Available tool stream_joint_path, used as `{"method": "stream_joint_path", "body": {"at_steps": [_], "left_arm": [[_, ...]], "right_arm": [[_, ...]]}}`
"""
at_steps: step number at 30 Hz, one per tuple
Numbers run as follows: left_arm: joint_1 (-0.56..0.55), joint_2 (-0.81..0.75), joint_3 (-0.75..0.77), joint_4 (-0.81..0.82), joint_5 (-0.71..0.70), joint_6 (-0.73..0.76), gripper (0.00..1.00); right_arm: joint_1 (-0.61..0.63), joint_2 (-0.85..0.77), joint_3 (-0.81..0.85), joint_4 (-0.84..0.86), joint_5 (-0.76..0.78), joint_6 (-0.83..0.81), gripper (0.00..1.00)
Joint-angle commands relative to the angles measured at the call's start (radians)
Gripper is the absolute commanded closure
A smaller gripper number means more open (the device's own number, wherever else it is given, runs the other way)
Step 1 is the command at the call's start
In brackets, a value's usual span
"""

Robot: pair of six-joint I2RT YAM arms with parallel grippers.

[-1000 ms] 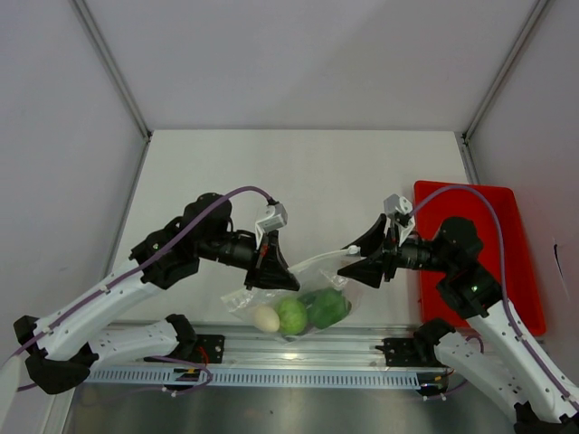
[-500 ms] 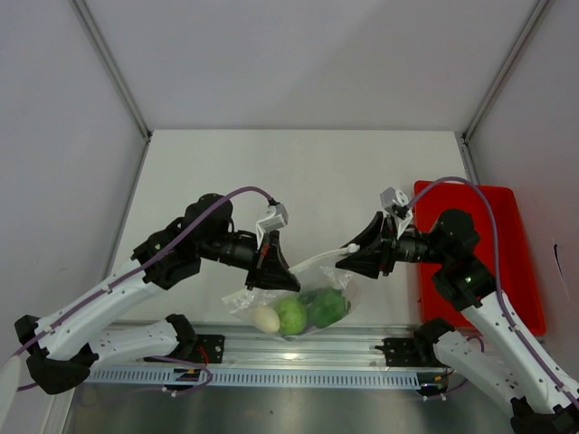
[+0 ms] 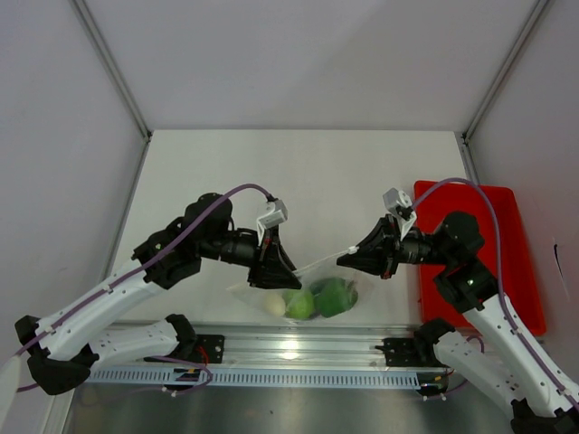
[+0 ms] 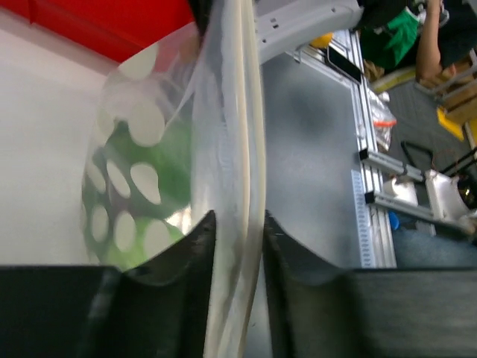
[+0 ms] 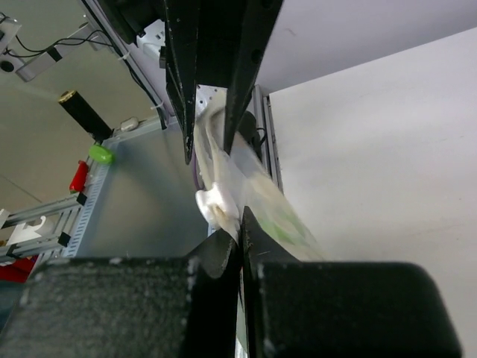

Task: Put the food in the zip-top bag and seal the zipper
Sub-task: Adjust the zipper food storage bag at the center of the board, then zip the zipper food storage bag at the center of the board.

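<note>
The zip-top bag (image 3: 312, 282) hangs between my two grippers, its zipper (image 3: 321, 262) stretched from one to the other. Inside show the food pieces: a whitish ball (image 3: 276, 305), a bright green piece (image 3: 300, 305) and a darker green one (image 3: 333, 296). In the left wrist view the zipper (image 4: 238, 149) runs between the jaws of my left gripper (image 4: 238, 220) (image 3: 279, 271), which stand slightly apart with a thin gap on one side. My right gripper (image 5: 240, 224) (image 3: 348, 259) is shut on the bag's edge just below a white tab (image 5: 215, 203).
A red tray (image 3: 507, 271) lies at the right under my right arm. The aluminium rail (image 3: 289, 348) runs along the near edge just below the bag. Angled enclosure walls stand at both sides of the white table (image 3: 298, 172).
My right gripper has gone from open to shut on the bag's edge. The left jaws have loosened from shut to slightly apart. The bag and food shifted a little to the right, away from the rail.
</note>
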Motion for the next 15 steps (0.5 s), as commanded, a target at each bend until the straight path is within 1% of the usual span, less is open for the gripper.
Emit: {"method": "stream_joint_path", "body": {"at_steps": [1, 2, 3, 6, 9, 15], "left_arm": [[0.012, -0.001, 0.01, -0.01, -0.078, 0.001, 0.63], [0.012, 0.001, 0.021, -0.011, -0.095, 0.001, 0.57], [0.012, 0.003, 0.026, -0.014, -0.13, 0.002, 0.48], [0.012, 0.013, 0.062, -0.004, -0.178, -0.001, 0.39], [0.01, 0.039, 0.113, 0.019, -0.165, -0.014, 0.39], [0.003, 0.11, 0.118, 0.105, -0.187, -0.057, 0.39]], "right_arm": [[0.001, -0.016, 0.021, 0.035, -0.009, 0.034, 1.0], [0.002, -0.018, 0.016, 0.035, -0.011, 0.041, 1.0], [0.01, -0.018, 0.002, 0.039, -0.011, 0.045, 1.0], [0.033, -0.015, -0.01, -0.012, 0.008, 0.033, 1.0], [0.065, 0.0, -0.019, -0.045, 0.044, 0.021, 1.0], [0.146, 0.046, -0.052, -0.094, 0.156, 0.031, 1.0]]}}
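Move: The zipper strip of the food storage bag runs through the left hand's barely parted fingertips. Its white end knob lies about 6 cm ahead of the left hand, 12 cm to its right and 2 cm higher; it sits right at the right hand's shut fingertips, about 2 cm above them. The light green food hangs some 10 cm below the left hand, 1 cm back and 2 cm right, with the dark green food 7 cm farther right. The bag's zipper strip comes free of the left fingers as they spread to a bit over half open; the left hand travels about 4 cm forward, near level at first, then also a little up and right, turning some 10 degrees counter-clockwise, closer to the white knob. The right fingers keep their pinch beside the knob and carry that end down about 3.5 cm, slightly left and back, tipping down a little. ##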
